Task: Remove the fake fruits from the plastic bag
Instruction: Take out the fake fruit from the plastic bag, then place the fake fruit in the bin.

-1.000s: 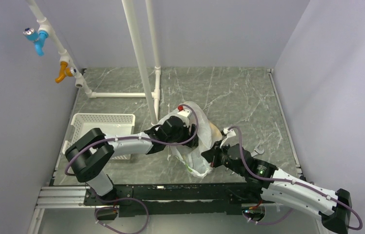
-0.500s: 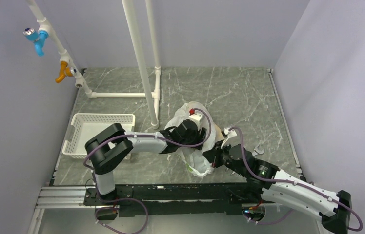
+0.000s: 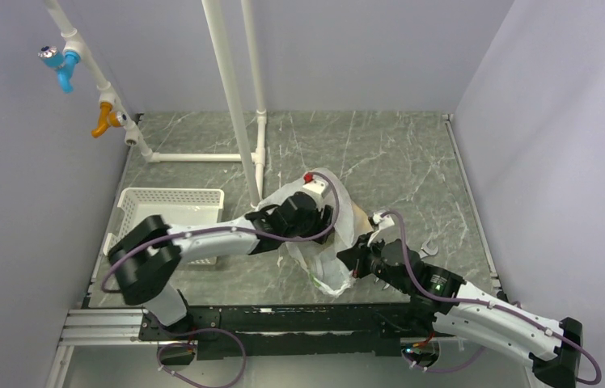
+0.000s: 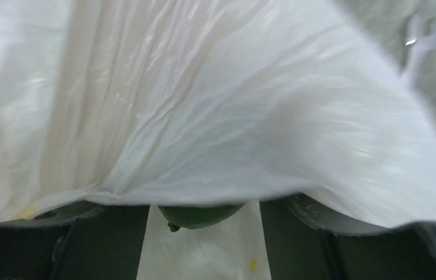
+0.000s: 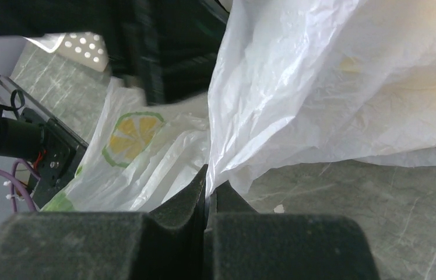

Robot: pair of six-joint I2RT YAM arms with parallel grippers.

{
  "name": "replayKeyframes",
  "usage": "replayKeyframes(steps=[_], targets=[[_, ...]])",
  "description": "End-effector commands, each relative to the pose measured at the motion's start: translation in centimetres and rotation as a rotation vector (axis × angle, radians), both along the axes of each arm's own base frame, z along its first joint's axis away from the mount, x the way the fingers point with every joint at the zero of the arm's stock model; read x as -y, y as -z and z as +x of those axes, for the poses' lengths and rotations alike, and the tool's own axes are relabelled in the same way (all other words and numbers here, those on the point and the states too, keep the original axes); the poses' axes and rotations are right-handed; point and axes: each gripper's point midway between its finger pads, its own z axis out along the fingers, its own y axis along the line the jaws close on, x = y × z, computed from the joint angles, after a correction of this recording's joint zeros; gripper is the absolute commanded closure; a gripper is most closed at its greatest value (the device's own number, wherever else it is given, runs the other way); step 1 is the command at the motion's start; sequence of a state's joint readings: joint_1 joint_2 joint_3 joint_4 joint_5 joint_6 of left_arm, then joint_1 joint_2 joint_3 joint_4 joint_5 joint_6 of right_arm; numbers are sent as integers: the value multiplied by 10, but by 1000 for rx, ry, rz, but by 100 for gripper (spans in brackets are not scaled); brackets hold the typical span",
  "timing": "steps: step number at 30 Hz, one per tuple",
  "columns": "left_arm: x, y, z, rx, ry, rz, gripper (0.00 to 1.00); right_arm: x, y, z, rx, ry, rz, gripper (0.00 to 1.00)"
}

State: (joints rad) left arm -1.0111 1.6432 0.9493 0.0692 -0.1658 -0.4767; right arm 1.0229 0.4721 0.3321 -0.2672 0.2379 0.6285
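The plastic bag [image 3: 325,246] lies crumpled at the table's near middle. My left gripper [image 3: 321,212] reaches into the bag's mouth from the left. In the left wrist view the bag [image 4: 215,105] drapes over my fingers [image 4: 111,245], and a dark green fruit [image 4: 201,214] sits between them, its top hidden. My left gripper [image 4: 204,204] looks closed on it. My right gripper [image 3: 353,257] is shut on the bag's edge [image 5: 227,146], pinched at the tips [image 5: 208,181]. An orange-yellow fruit [image 3: 357,217] shows through the bag. The other fruits are hidden.
A white latticed tray [image 3: 139,200] stands at the left. White pipes [image 3: 239,121] rise behind the bag, with a low pipe frame on the table. A small white scrap [image 3: 429,246] lies right of the bag.
My left gripper pushed right and deeper into the bag half a second ago, then drew back left and up. The bag shifted with it. The right gripper kept its hold.
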Motion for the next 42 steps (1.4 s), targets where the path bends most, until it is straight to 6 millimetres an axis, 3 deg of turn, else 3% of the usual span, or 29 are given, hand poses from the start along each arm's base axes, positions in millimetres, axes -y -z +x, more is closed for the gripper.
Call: replayKeyframes(steps=[1,2,3,9,16,20,28,32,34,38,42], targets=[[-6,-70,-6,68,32,-100,88,-8,-13,7,41,-6,23,100],[-9,-77,-8,54,30,-102,98,-9,-12,8,44,-6,13,100],[-10,-82,-11,41,33,-105,100,-10,-11,9,49,-6,2,100],[-25,-100,-34,-4,48,-175,100,-8,-22,20,106,23,-26,100],[-50,-108,-77,-69,168,-197,100,-4,-26,28,133,69,-16,100],[-69,-125,-105,-71,239,-258,100,-5,-24,31,144,65,-45,100],[-153,-155,-110,4,-24,-370,100,-10,-32,36,172,58,-58,100],[-233,-153,-93,33,-413,-281,100,-14,-33,37,177,42,-63,100],[-261,-153,-88,79,-533,-259,100,-16,-32,37,174,37,-71,100],[-294,-144,-79,119,-672,-81,100,-17,-34,37,174,36,-65,100],[-307,-129,-65,106,-775,125,100,-12,-41,38,191,53,-48,100]])
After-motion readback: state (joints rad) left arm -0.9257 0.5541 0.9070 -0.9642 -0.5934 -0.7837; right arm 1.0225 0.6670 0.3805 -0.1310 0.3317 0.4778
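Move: The left hand, deep in the bag's mouth, already grips the green fruit; the white basket lies some 41 cm to its left, 4 cm farther out and 6 cm lower. The bag's middle sits about 2 cm ahead and 2 cm below, and the upright pipe's foot is about 9 cm ahead and 18 cm left. From the right hand, pinching the bag's rim, the basket is roughly 47 cm left, 14 cm ahead and 10 cm lower. Right hand keeps the bag pinched; left lifts the held green fruit up, back, then about 25 cm left towards the basket. ##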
